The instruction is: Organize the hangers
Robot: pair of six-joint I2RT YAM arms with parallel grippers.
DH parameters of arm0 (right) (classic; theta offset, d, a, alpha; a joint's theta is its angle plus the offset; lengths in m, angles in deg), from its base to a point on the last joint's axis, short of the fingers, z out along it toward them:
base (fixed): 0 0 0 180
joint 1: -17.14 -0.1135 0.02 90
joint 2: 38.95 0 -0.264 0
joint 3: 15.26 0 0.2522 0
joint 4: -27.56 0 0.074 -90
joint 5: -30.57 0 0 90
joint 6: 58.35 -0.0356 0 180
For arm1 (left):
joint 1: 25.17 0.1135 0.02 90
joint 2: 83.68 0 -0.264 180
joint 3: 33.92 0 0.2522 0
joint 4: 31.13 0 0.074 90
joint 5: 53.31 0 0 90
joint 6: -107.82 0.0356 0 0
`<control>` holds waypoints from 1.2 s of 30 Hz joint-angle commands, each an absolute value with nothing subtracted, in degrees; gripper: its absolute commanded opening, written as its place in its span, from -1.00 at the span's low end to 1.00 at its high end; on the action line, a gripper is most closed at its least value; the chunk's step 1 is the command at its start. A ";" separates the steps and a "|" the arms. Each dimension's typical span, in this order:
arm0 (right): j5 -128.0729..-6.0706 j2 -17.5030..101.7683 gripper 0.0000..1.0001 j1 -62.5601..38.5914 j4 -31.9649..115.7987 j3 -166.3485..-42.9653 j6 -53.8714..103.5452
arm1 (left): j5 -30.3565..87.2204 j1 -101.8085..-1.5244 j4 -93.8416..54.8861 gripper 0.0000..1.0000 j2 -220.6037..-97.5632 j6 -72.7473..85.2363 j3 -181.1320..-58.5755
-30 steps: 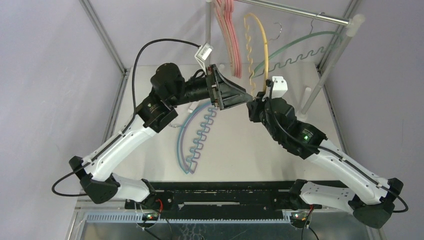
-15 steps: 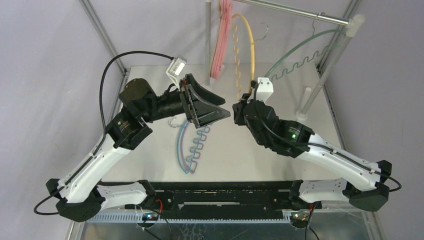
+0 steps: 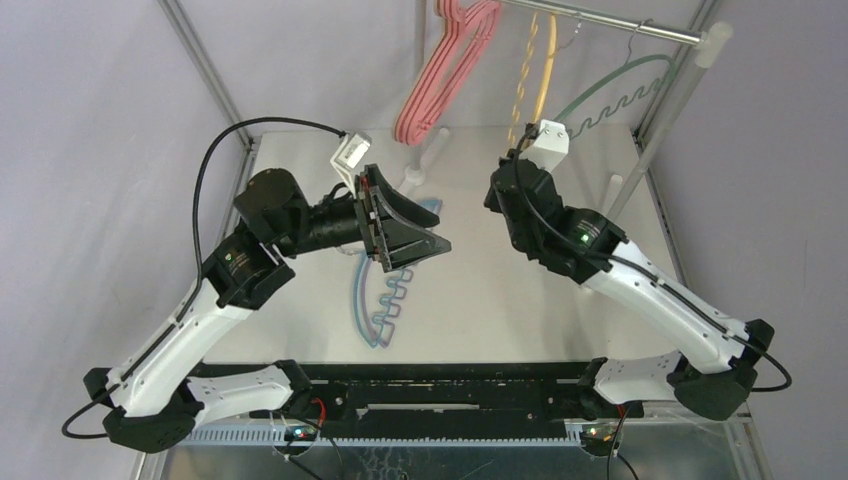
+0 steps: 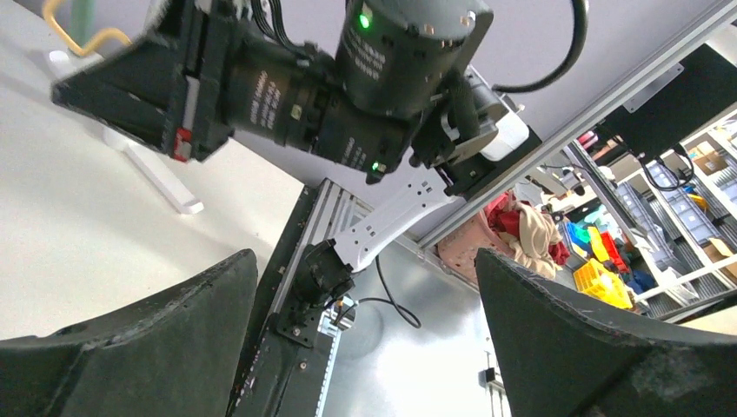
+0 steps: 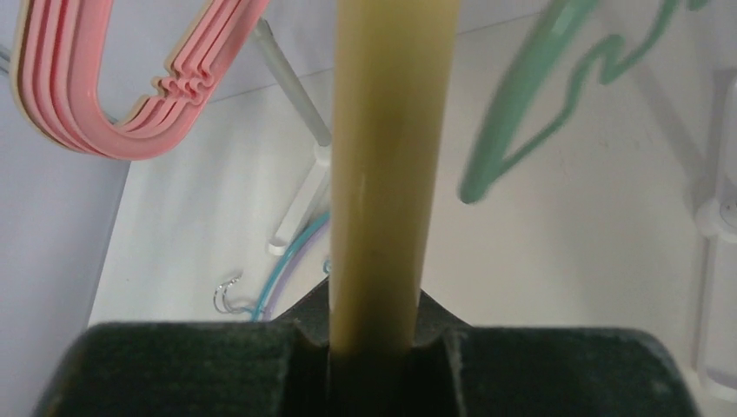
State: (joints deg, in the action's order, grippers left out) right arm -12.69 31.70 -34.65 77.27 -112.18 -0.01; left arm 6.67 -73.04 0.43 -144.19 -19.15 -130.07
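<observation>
Several pink hangers hang at the left end of the rail, swung out to the left; they also show in the right wrist view. My right gripper is shut on the arc of the yellow hanger, which hangs below the rail. The green hanger hangs further right on the rail. A blue and a purple hanger lie together on the table. My left gripper hovers open and empty above them, its fingers wide apart.
The grey metal rail spans the back on white poles. A white pole foot stands on the table near the left gripper. Frame struts run along the table's left and right sides.
My left arm has drawn back from the rail to the left and nearer. My right arm has carried the yellow hanger further back. The pink hangers have swung left.
</observation>
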 commanded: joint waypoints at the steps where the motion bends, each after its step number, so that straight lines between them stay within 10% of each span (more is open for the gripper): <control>1: -12.46 35.11 -1.00 -33.84 71.45 -119.12 0.54 | 6.78 -72.98 0.34 0.99 -141.56 -17.86 -128.16; 36: -22.67 43.09 -1.00 -18.73 76.22 -122.54 -2.46 | 8.13 -70.65 2.58 0.99 -137.09 -16.28 -124.49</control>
State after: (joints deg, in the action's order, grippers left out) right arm -20.14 44.51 -21.58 77.61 -123.72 -3.22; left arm 8.09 -71.34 3.40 -137.17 -17.66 -125.24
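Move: From the right hand, which already grips the yellow hanger by its lower end, the rail stretch for its hook lies about 15 cm ahead, 10 to the right and 18 above. The green hanger hangs some 12 cm ahead, 16 right and 8 up; the pink hangers about 18 ahead, 10 left and 8 up. From the empty left hand, that rail stretch is roughly 32 cm ahead, 22 right and 7 higher. Keep the right fingers shut on the yellow hanger and carry it towards the rail at nearly level height, about 8 cm forward in all: first swing some 5 cm left as you advance, then sweep about 7 cm back to the right, turning the wrist slightly clockwise. Ease the open, empty left hand about 3 cm left, away from the hanger, and slightly down. ##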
